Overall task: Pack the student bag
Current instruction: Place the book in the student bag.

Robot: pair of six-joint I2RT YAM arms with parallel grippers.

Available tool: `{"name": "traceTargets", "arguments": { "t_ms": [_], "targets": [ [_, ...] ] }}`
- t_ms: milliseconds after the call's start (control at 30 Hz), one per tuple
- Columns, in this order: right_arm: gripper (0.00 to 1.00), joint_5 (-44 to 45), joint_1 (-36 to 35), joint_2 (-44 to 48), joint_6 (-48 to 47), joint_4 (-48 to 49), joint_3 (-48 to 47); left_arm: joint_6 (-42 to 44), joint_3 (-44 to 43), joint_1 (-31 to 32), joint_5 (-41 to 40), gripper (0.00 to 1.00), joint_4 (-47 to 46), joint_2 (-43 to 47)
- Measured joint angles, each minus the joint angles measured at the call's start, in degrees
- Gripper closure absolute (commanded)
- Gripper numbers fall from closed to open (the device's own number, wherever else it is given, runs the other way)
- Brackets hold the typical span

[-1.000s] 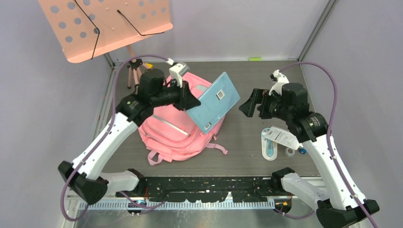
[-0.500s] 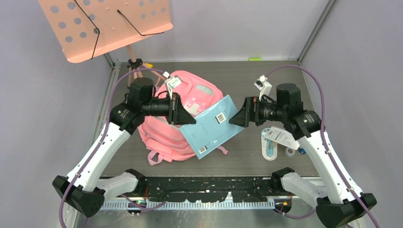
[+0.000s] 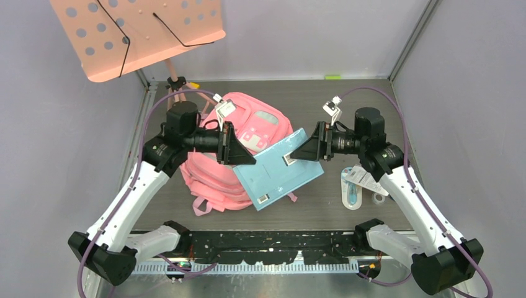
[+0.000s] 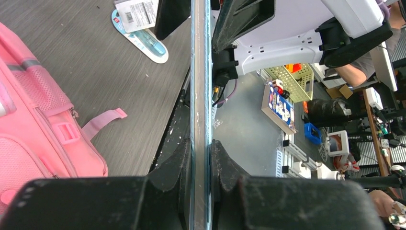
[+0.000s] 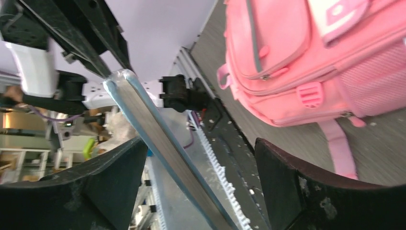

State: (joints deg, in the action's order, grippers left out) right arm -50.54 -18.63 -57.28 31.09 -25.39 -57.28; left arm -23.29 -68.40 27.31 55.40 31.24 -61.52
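The student bag [image 3: 217,174] is a pink backpack lying flat on the dark table, left of centre. A light blue book [image 3: 276,171] hangs tilted above the bag's right side. My left gripper [image 3: 239,151] is shut on the book's left corner; in the left wrist view the book [image 4: 201,72] runs edge-on between the pressed fingers [image 4: 174,163]. My right gripper [image 3: 305,152] stands open around the book's right edge. In the right wrist view the book [image 5: 158,139] passes slantwise between the two fingers with a gap on each side. The bag [image 5: 306,57] shows beyond.
A salmon perforated music stand [image 3: 136,34] on a tripod [image 3: 175,87] stands at the back left. Packaged stationery [image 3: 360,180] and a small tape roll [image 3: 378,197] lie under the right arm. Walls close in on the left, back and right.
The left arm has swung the book toward the front, over the bag's right side. The right gripper has moved left until its fingers straddle the book's edge.
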Motion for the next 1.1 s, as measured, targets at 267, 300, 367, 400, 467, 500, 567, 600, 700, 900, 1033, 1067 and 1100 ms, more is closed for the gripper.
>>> {"name": "traceTargets", "arguments": {
  "t_ms": [267,300,367,400,467,500,567,600,700,900,1033,1067,1100],
  "targets": [
    [0.65,-7.23,0.00,0.70,6.95,7.72,1.42,1.81,0.07,0.00,0.74,1.00,0.09,1.64],
    [0.70,-8.39,0.00,0.96,7.08,8.00,1.38,1.99,0.07,-0.07,0.76,1.00,0.17,1.64],
    [0.86,-10.45,0.00,1.66,7.17,8.76,1.22,2.51,0.20,-0.37,1.66,1.00,0.28,1.64],
    [0.92,-11.56,-0.02,2.19,7.19,9.27,1.22,2.64,0.28,-0.37,2.16,1.00,0.31,1.64],
    [0.99,-13.35,-0.02,3.08,7.08,10.23,1.11,2.71,0.39,-0.44,2.89,0.90,0.59,1.60],
    [0.99,-13.29,-0.11,3.74,6.86,10.54,1.11,2.93,0.39,-0.39,2.89,0.72,0.74,1.55],
    [0.99,-12.72,-0.20,4.39,6.58,10.23,1.11,4.39,0.22,-0.20,1.36,0.35,1.25,1.55],
    [1.00,-11.50,-0.31,4.55,6.67,9.55,1.11,6.23,0.09,-0.02,-1.20,0.24,1.92,1.55],
    [1.00,-2.47,-0.37,4.79,5.46,3.74,0.42,10.62,0.00,-0.07,-11.45,0.11,5.70,1.42],
    [1.00,25.92,-0.28,1.73,0.37,-12.87,-5.73,13.35,3.98,0.98,-29.88,0.06,9.46,0.63],
    [1.00,43.47,-0.04,-1.18,-1.90,-20.28,-7.23,13.27,11.02,8.50,-45.00,0.02,9.92,0.68],
    [1.00,46.10,0.09,-1.44,-2.27,-21.68,-7.23,13.27,12.70,11.67,-49.16,0.02,9.99,0.68],
    [1.00,48.83,0.20,-1.60,-2.58,-23.21,-7.21,13.31,13.88,14.14,-52.46,0.01,10.03,0.68]
  ]
}}
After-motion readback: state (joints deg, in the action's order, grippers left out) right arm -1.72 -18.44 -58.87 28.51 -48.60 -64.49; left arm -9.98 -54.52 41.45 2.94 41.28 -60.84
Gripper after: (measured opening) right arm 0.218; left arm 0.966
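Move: The student bag's middle is about 21 cm ahead of my left hand, 6 cm to its left and 25 cm below. This hand still pinches the blue book, whose middle is some 8 cm to its right, 2 cm back and 2 cm down. From my open right hand, the book's middle is 4 cm left, 3 cm back and 3 cm below; the bag is 17 cm ahead, 18 cm left; the toothbrush pack 10 cm ahead, 24 cm right, down on the table. My right fingers close on the blue book's right part while that hand eases back and up about 4 cm; only then does my left hand open wide and let go. I carry the book right, down and forward, roughly 12 cm sideways, swinging my right fingers clockwise and downward. My emptied left hand goes briefly forward, then sinks about 17 cm and shifts left towards the bag, fingers tipping down some 40 degrees. ##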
